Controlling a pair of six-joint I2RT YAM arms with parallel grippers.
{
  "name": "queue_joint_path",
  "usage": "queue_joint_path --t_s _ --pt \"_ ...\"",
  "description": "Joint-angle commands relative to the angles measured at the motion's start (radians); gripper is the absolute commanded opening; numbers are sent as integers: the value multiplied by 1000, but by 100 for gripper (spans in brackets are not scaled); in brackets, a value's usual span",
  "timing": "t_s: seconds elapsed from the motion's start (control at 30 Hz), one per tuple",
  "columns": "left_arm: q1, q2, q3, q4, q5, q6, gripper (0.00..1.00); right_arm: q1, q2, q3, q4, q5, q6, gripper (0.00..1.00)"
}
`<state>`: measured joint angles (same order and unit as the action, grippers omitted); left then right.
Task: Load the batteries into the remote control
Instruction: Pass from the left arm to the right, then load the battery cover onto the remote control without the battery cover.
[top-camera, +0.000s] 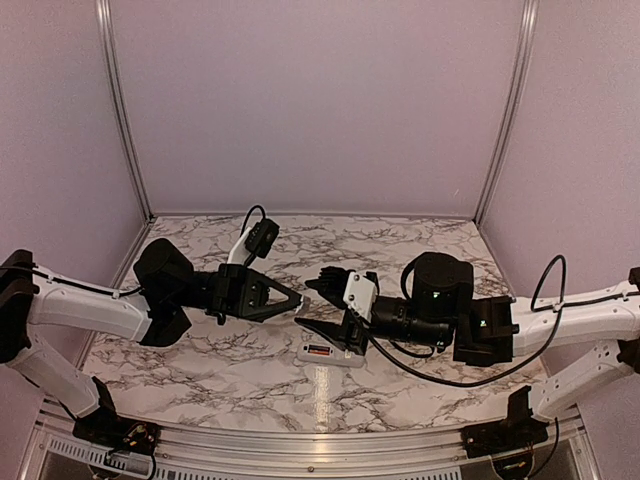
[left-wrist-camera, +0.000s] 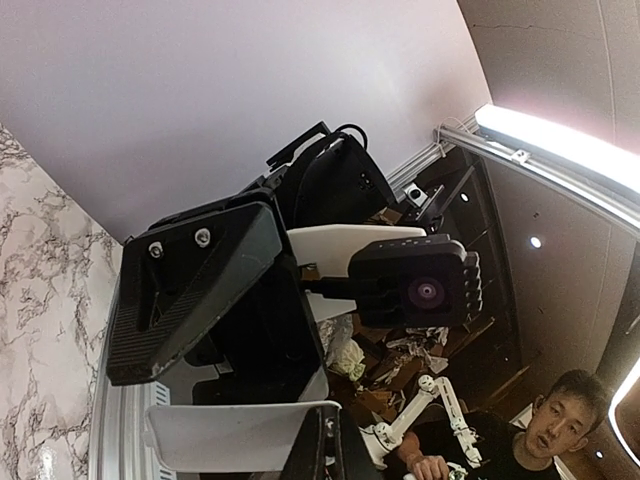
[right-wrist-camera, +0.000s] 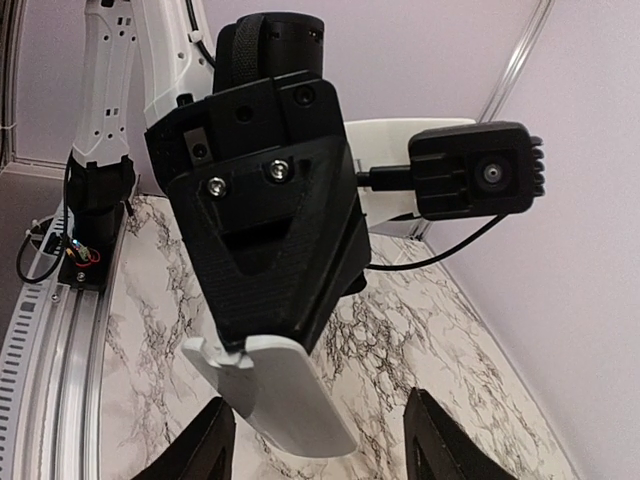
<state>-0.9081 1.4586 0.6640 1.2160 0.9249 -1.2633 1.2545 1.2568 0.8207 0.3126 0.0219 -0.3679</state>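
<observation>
The remote control (top-camera: 332, 354) lies flat on the marble table, just below where the two grippers meet. An orange and dark spot (top-camera: 318, 350) in its left part looks like the batteries, too small to say more. My left gripper (top-camera: 297, 303) reaches in from the left and is shut on a smaller plain white flat piece (right-wrist-camera: 290, 400) with small tabs at one end, held above the table. The same white piece (left-wrist-camera: 230, 435) fills the bottom of the left wrist view. My right gripper (right-wrist-camera: 318, 425) faces it from the right, open, one finger on each side of the piece and not touching it.
Lilac walls with aluminium posts (top-camera: 122, 110) close the table at the back and sides. A metal rail (top-camera: 300, 455) runs along the near edge by the arm bases. In the left wrist view a person (left-wrist-camera: 560, 430) and clutter sit beyond the table.
</observation>
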Motion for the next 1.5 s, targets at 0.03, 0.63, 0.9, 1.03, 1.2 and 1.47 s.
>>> queue_joint_path --t_s 0.03,0.63,0.9,1.03,1.2,1.47 --pt "-3 34 -21 110 -21 -48 0 12 4 37 0 35 -12 56" --pt "11 84 -36 182 -49 -90 20 24 4 44 -26 35 -28 25" --pt "99 -47 -55 -106 -86 96 60 21 33 69 -152 68 23 22" --pt "182 -203 -56 -487 -210 314 69 -12 89 120 -281 32 71 22" --pt "279 -382 -76 -851 -480 478 89 -99 183 189 -420 -129 115 22" --pt "294 -423 -124 -1079 -741 583 99 -151 443 344 -608 -237 31 20"
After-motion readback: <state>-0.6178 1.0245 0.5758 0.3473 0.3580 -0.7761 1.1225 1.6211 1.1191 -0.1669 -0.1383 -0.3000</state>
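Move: The battery cover is still pinched in the left fingers, its middle about 3 cm below the left hand and 2 cm to its right. It already sits between the right hand's open fingers, some 2 cm left of that hand, a centimetre back and level in height. The remote control lies on the table beneath, roughly 10 cm ahead of the right hand, 4 cm to its right and 27 cm down; from the left hand, 11 cm ahead, 8 cm right, 30 cm down. Nearly still, the right hand closes its half-open fingers on the battery cover; only then do the left fingers let go and open wide, the left hand swinging away forward and left, lower at the end, some 19 cm in all and turning counter-clockwise about 50 degrees. The right hand keeps its pinch and sinks about 12 cm, easing forward with its fingertips tipping down, towards the remote control. ##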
